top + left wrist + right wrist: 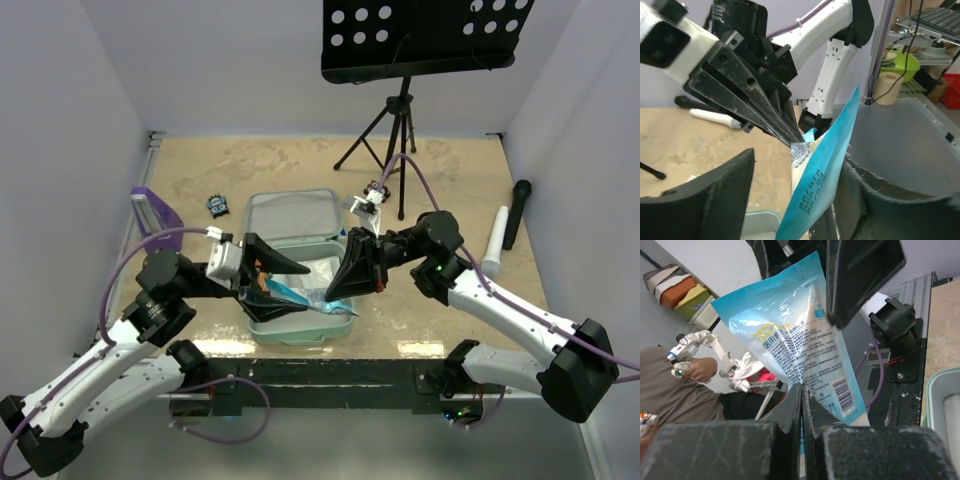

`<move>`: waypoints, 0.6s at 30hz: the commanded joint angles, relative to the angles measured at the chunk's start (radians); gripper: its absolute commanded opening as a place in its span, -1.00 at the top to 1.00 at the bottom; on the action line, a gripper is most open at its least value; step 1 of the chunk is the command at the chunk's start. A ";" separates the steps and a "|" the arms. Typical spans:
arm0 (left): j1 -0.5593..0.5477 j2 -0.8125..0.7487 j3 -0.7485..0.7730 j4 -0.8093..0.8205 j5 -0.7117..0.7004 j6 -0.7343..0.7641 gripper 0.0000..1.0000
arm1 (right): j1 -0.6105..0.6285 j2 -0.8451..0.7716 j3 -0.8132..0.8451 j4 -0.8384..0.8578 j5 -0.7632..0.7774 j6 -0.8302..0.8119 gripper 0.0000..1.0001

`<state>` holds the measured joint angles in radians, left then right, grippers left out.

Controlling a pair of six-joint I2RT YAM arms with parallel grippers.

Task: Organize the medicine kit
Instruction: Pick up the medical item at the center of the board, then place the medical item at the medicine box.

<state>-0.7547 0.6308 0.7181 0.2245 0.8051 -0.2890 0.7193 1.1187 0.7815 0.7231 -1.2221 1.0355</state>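
Observation:
The medicine kit (292, 215) lies open mid-table, a mint-green case with its lid folded back and a greyish inside. Over its front half both grippers meet at a blue and white pouch (300, 295). My right gripper (801, 387) is shut on the pouch's (790, 335) lower edge, with the pouch standing up from its tips. My left gripper (800, 160) has its jaws well apart around the pouch (825, 170), which leans against the right-hand finger (875, 195) with a gap to the other. The right gripper's tips (795, 140) pinch the pouch's far corner.
A small purple stand (152, 212) sits at the left wall, with a small dark packet (217, 206) beside the kit. A music stand's tripod (395, 120) rises behind it. A black microphone (517, 212) and a white tube (495, 240) lie at the right.

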 commanded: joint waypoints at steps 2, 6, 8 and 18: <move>0.002 0.027 0.038 -0.011 0.112 0.057 -0.03 | -0.001 -0.030 0.041 -0.002 0.006 -0.014 1.00; 0.002 0.015 0.038 -0.033 0.097 0.071 0.47 | -0.001 -0.026 0.056 -0.060 0.012 -0.055 1.00; 0.002 0.004 0.037 -0.054 0.071 0.079 0.71 | -0.003 -0.022 0.079 -0.154 0.019 -0.132 1.00; 0.002 -0.042 -0.015 -0.119 -0.090 0.062 1.00 | -0.006 -0.007 0.363 -0.777 0.479 -0.568 -0.18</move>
<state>-0.7547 0.6056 0.7181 0.1249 0.8131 -0.2249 0.7185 1.1259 1.0294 0.1936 -1.0061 0.6567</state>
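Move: The blue packet, still pinched in the right fingertips, stands between the left gripper's part-open fingers, its middle about 3 cm to the left hand's right, 1 cm back and 1 cm lower. The open kit box lies some 30 cm below and 10 ahead of the left hand, 2 to its left, with the white bottle in it 12 ahead, 6 left. From the right hand the packet's middle is level, about 2 cm left. Bring the left gripper down about 1.5 cm and shut its fingers on the packet's left part while the right hand holds it still. Once pinched, open the right fingers about halfway to let go, and draw the right hand away forward some 5 cm, rising and easing left as its wrist turns clockwise about 15 degrees. ##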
